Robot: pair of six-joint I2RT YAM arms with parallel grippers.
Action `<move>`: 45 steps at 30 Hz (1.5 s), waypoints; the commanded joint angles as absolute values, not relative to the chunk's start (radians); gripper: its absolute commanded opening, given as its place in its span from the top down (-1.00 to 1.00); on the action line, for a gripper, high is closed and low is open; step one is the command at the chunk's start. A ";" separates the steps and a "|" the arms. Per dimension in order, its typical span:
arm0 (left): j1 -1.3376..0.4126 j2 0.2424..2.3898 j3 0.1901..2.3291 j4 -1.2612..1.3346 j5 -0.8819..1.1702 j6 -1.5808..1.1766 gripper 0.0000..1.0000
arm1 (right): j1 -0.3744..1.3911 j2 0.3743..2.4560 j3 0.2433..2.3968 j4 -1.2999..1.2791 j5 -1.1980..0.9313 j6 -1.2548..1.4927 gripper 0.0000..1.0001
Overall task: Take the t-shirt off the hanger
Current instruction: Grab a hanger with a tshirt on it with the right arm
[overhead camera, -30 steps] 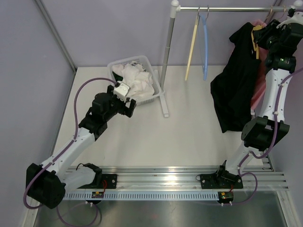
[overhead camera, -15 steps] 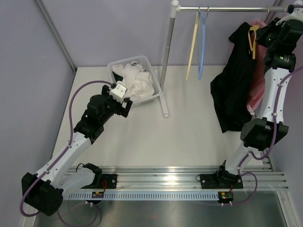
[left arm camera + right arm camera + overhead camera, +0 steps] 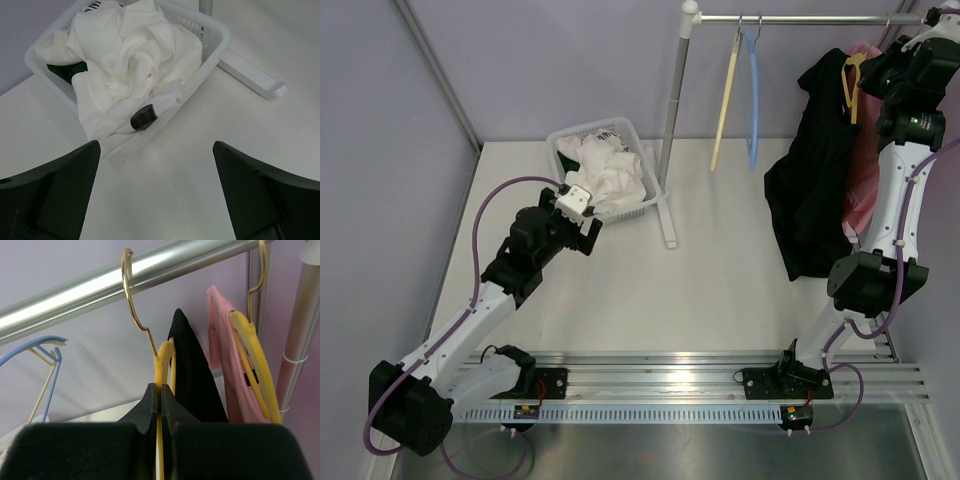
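Note:
A black t-shirt [image 3: 815, 190] hangs from a yellow hanger [image 3: 853, 82] at the right end of the clothes rail [image 3: 800, 18]. My right gripper [image 3: 882, 82] is shut on the neck of that hanger [image 3: 162, 360], just below its gold hook [image 3: 131, 295]. The hook stands in front of the rail [image 3: 90, 290]; I cannot tell whether it rests on it. The black shirt's shoulder [image 3: 192, 375] shows just right of my fingers. My left gripper [image 3: 590, 235] is open and empty above the table, just in front of the white basket [image 3: 655, 195].
The basket [image 3: 217, 37] holds crumpled white clothes [image 3: 130, 65]. A pink garment [image 3: 227, 370] on a second yellow hanger hangs right of the black shirt. Empty blue [image 3: 753, 90] and cream [image 3: 727, 95] hangers hang mid-rail. The rack post [image 3: 675, 130] and its foot [image 3: 250, 75] stand beside the basket.
My left gripper has drawn back a little from the basket toward the near side. The empty hangers swing slightly. My right gripper has closed on the hanger, shifted slightly.

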State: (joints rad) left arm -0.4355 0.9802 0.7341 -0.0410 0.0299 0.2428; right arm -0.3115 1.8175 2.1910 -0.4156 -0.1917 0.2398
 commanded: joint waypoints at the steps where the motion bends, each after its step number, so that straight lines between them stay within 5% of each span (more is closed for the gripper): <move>1: -0.448 0.988 0.721 0.041 0.048 0.247 -0.97 | -0.284 1.810 2.279 -0.416 -0.170 0.244 1.00; 45: -0.492 0.968 0.703 0.034 0.057 0.287 -0.97 | -0.167 1.543 1.964 -0.150 -0.216 0.288 1.00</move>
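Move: The right hand already pinches the neck of the yellow hanger with the black t-shirt; the rod its hook hangs on runs about 8 cm above and 1 cm ahead. Level with this hand, the blue hanger is some 28 cm left and the pink t-shirt about 8 cm right. From the left hand the held hanger is roughly 60 cm right, 20 ahead and 25 above. Still pinching the hanger's neck, the right hand goes 9 cm left along the rod, rising 3 cm, then back. ##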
